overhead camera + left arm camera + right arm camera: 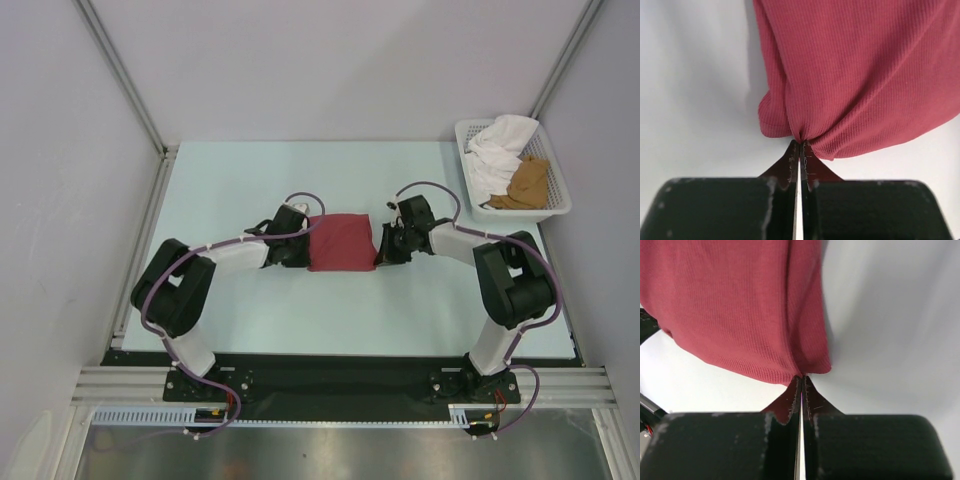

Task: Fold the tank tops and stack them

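Observation:
A dark red tank top lies folded into a small square in the middle of the table. My left gripper is shut on its left edge, and the left wrist view shows the ribbed red cloth bunched at the pinching tips. On the opposite edge my right gripper is shut too, with the red cloth pulled into its closed tips. A tan-brown tank top sits crumpled in the basket at the back right.
The white mesh basket stands at the table's back right corner and also holds a white cloth. Grey walls with metal rails close in both sides and the back. The pale table runs to the black base rail in front.

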Controlling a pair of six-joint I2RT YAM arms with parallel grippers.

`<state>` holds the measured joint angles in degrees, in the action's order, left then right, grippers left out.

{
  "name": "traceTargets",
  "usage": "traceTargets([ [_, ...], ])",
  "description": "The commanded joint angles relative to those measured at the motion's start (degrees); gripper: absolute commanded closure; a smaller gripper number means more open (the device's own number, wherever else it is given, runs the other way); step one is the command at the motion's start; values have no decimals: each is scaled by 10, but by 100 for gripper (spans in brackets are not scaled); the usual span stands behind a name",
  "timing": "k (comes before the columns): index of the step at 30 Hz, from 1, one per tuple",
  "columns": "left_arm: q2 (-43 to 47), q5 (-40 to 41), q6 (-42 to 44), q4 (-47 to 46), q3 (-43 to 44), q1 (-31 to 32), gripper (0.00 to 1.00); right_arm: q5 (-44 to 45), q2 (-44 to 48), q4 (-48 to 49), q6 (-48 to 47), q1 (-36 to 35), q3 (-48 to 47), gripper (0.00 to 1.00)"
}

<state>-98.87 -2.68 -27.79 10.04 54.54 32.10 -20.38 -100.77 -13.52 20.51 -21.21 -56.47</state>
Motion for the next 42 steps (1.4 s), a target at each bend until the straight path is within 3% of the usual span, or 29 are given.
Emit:
traceTargets([
  [1,20,50,20,29,17,-3,100,16,24,-19,-3,18,3,100],
  [15,52,6,1,-3,-31,27,98,17,83,-26,1,13,54,100],
  [18,62,-1,-4,-12,-47,32,95,21,79,-31,-6,13,58,100],
  [19,66,-2,-5,-14,-51,33,90,22,74,-36,-7,13,62,98],
  [20,72,-3,-6,-14,-58,34,85,21,73,-36,-9,13,65,93],
  [21,75,-2,-8,-14,-60,35,79,22,73,-36,-9,13,66,72],
  [22,81,4,-9,-13,-64,35,67,22,79,-35,-9,14,72,66],
  [24,99,11,-13,-12,-71,34,59,26,88,-31,-7,14,72,62],
  [25,105,14,-14,-9,-71,34,53,26,95,-33,-7,14,66,61],
  [27,123,22,-12,6,-61,34,51,25,100,-47,-8,17,51,62],
  [35,151,25,-2,45,-3,29,48,8,89,-70,-11,17,-30,63],
  [41,101,25,-1,50,47,21,48,-4,23,-58,-4,8,-72,63],
  [42,96,25,-1,54,52,19,49,-4,15,-60,-6,5,-75,67],
])
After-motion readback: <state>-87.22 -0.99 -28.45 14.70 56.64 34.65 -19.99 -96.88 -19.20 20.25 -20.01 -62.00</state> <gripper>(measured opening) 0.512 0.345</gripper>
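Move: The folded red tank top lies flat on the table, its near corners already pinched in the shut fingers. Its middle is about 6 cm ahead and 7 cm right of the left hand, and about 6 cm ahead and 7 cm left of the right hand, roughly 1 cm below both. The white basket stands out to the side, some 22 cm ahead and 29 cm right of the right hand, its middle about 3 cm above it. Keeping their pinch on the near corners, the two hands first part by about a centimetre each, the left to its left and the right to its right, pulling the near edge taut, and rise about 1 cm before drawing the red top back some 3 cm towards the bases and down onto the table. There the fingers open partway and let go of the corners, and both hands go up and forward again over the top, the left climbing about 8 cm with its fingers tipping slightly outward, the right rising and reaching forward about 5 cm each. ##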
